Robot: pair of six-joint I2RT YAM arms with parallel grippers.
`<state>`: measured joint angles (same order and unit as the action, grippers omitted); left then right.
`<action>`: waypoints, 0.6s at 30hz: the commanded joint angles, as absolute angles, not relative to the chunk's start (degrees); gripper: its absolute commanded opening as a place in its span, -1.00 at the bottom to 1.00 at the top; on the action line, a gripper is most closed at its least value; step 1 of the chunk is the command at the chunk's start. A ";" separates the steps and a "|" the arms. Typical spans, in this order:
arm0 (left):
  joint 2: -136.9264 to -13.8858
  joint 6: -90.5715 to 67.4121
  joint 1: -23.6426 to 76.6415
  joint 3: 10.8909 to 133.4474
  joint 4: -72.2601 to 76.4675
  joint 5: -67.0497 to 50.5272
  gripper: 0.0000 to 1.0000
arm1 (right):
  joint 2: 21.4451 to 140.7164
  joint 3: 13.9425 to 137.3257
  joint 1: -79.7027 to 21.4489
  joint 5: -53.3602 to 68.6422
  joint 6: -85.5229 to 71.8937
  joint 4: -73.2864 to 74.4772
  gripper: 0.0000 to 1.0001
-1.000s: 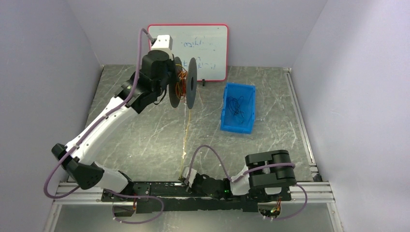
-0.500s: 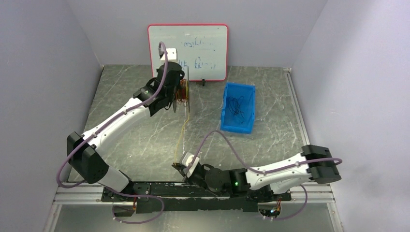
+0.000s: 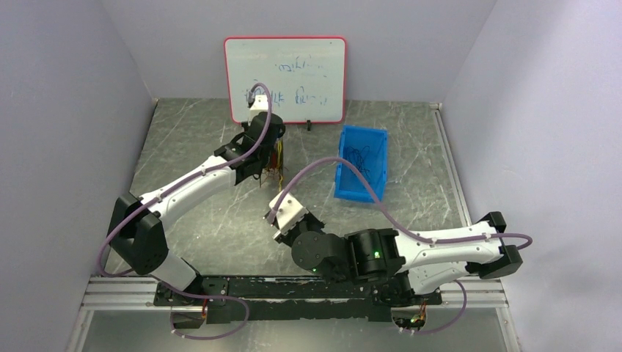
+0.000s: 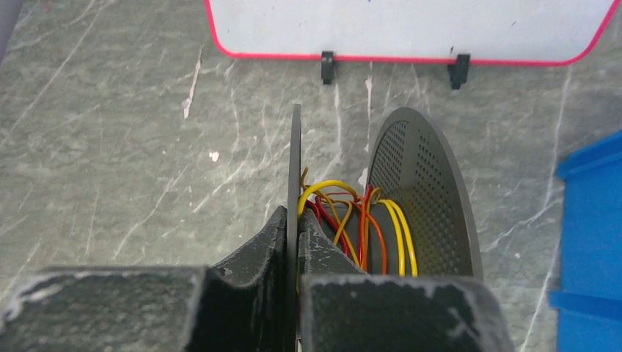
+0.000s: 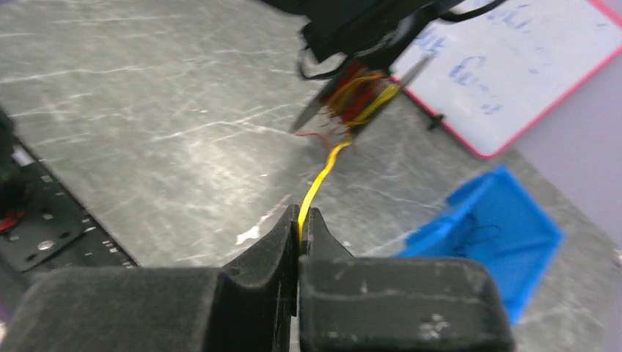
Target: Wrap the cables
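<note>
A dark grey spool point(image 4: 425, 191) carries turns of yellow, orange and red cables point(image 4: 352, 220). My left gripper point(image 4: 296, 220) is shut on the spool's thin left flange, one finger on each side of it. In the top view the spool point(image 3: 277, 158) hangs edge-on in front of the whiteboard. One yellow cable point(image 5: 319, 180) runs from the spool point(image 5: 352, 99) up into my right gripper point(image 5: 302, 214), which is shut on it. The strand looks short and fairly straight between spool and fingers.
A blue bin point(image 3: 361, 163) with thin dark wires inside sits right of the spool. A red-framed whiteboard point(image 3: 286, 77) stands at the table's back edge. Purple hoses arc over both arms. The black rail with the arm bases point(image 3: 293, 290) runs along the near edge.
The left arm brought the spool lower and slightly toward the near edge, turning it edge-on. The right gripper moved from the near rail up toward the spool, holding the yellow cable, so the strand between them is shorter.
</note>
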<state>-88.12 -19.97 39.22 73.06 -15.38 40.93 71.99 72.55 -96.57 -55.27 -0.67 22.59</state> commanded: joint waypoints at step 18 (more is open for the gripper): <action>-77.96 -18.08 45.84 60.04 -6.04 43.71 -0.86 | 68.44 84.35 -86.89 -44.13 19.59 24.48 -1.00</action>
<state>-79.35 -20.86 44.38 61.49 -9.63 40.47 67.70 82.61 -92.49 -52.45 15.16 31.24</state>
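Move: The left gripper holds the spool by its left flange, the spool's middle some 4 cm to its right and 3 cm below, about 1 cm farther out. From the right gripper, which holds the yellow cable, the spool lies about 26 cm straight ahead and 11 cm lower. The blue box sits some 26 cm right of the left gripper, 2 cm nearer the base and 21 cm lower; the whiteboard is about 12 cm ahead of that gripper, 5 cm right and 13 cm lower. Lift the right gripper about 7 cm with the yellow cable still pinched, carrying it some 4 cm right and a little forward and rolling it roughly 10 degrees, left side dipping. Meanwhile draw the left gripper back about 4 cm, away from the whiteboard, dipping it a little at first and easing slightly right towards the end; keep both grippers shut. ##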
